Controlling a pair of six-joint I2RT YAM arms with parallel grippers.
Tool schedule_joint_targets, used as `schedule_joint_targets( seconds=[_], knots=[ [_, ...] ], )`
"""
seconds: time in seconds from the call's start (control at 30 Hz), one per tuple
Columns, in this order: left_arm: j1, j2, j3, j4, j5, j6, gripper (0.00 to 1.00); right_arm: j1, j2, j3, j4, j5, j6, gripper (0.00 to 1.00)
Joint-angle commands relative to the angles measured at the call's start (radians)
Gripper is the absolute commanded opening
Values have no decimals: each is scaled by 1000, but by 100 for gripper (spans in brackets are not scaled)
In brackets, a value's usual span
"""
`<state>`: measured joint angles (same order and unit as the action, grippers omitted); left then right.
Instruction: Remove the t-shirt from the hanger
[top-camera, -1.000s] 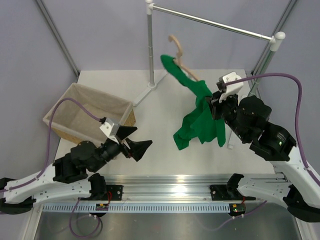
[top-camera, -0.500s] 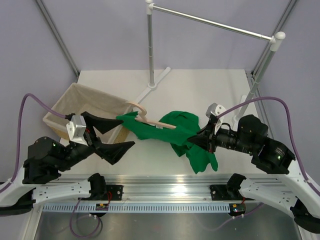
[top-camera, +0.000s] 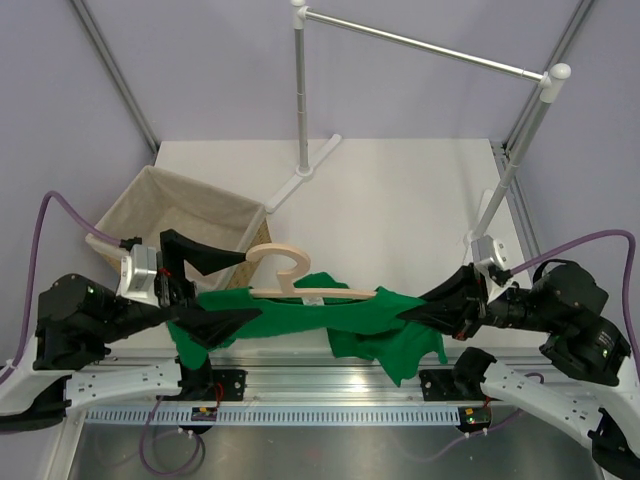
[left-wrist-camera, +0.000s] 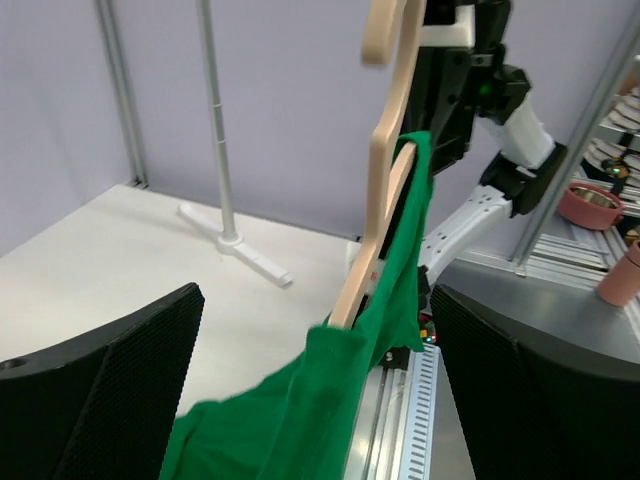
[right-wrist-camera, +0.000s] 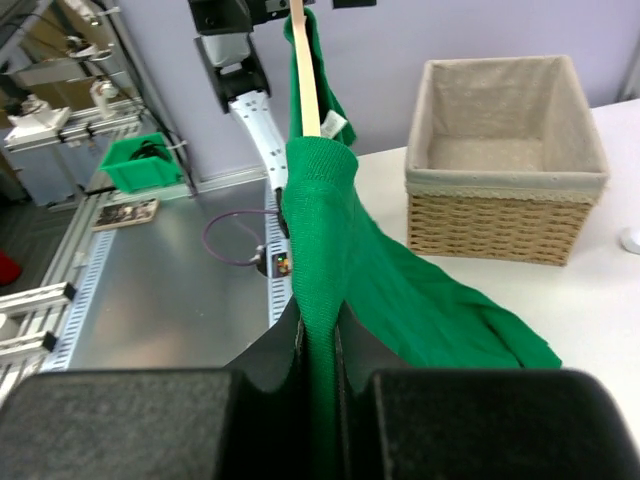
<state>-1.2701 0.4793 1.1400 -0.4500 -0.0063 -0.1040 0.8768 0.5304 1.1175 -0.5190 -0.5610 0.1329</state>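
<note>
The pale wooden hanger (top-camera: 300, 290) lies level in the air near the table's front edge, its hook (top-camera: 280, 257) pointing up. The green t-shirt (top-camera: 300, 318) hangs over it and sags at both ends. My right gripper (top-camera: 415, 308) is shut on the t-shirt's fabric at the hanger's right end; in the right wrist view (right-wrist-camera: 320, 340) the cloth (right-wrist-camera: 330, 230) is pinched between the pads below the hanger (right-wrist-camera: 305, 80). My left gripper (top-camera: 253, 287) is open, one finger on each side of the shirt's left end (left-wrist-camera: 300, 410) without touching it, the hanger (left-wrist-camera: 385, 160) rising above.
A lined wicker basket (top-camera: 180, 215) stands at the left, also in the right wrist view (right-wrist-camera: 505, 150). A silver rail (top-camera: 420, 45) on two posts (top-camera: 300, 90) spans the back, its foot (top-camera: 300, 175) on the table. A metal track (top-camera: 330, 385) runs along the near edge.
My right arm has swung the hanger and t-shirt from beside the rail down to the front edge, turning them level. My left gripper has risen and now straddles the shirt's left end.
</note>
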Motion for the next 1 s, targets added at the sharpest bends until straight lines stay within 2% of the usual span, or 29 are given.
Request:
schedule_joint_targets(
  seconds=[0.0,0.1,0.2,0.37,0.57,0.73,0.97],
  knots=[
    [-3,54,62,83,123,32,99,1,45,28,53,-71,27,0],
    [-3,133,96,89,161,30,98,1,66,5,89,-88,42,0],
    [-5,179,103,111,203,30,93,1,65,-19,134,-103,56,0],
    [-5,199,70,143,255,23,77,1,60,-44,175,-85,70,0],
    [-5,190,58,143,246,27,56,2,54,-50,180,-65,70,0],
    [-5,150,52,148,206,20,53,1,48,-50,171,-59,65,0],
    [-5,131,32,182,198,-3,36,1,66,-62,189,-66,82,0]
  ],
)
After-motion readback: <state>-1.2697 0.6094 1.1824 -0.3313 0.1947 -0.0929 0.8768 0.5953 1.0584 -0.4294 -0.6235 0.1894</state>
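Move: The left hand is wide open and points right. The hanger's neck lies about 6 cm to its right, 1 cm nearer the base and roughly level, with the hook some 4 cm farther out than the neck. The t-shirt draped on the hanger has its middle about 9 cm right of the hand, 3 cm back and 5 cm lower. From the right hand, the neck is roughly 16 cm left, 2 cm ahead and slightly higher. The right hand keeps its pinch on the far end of the t-shirt while carrying it about 2.5 cm left and slightly down, then holds. The left hand rises briefly, reaches some 6 cm right and down again with its open fingers astride the hanger's neck, turning about 10 degrees clockwise, then eases 2 cm back left and up as the fingers close to about a third open; a firm grip isn't visible yet. ##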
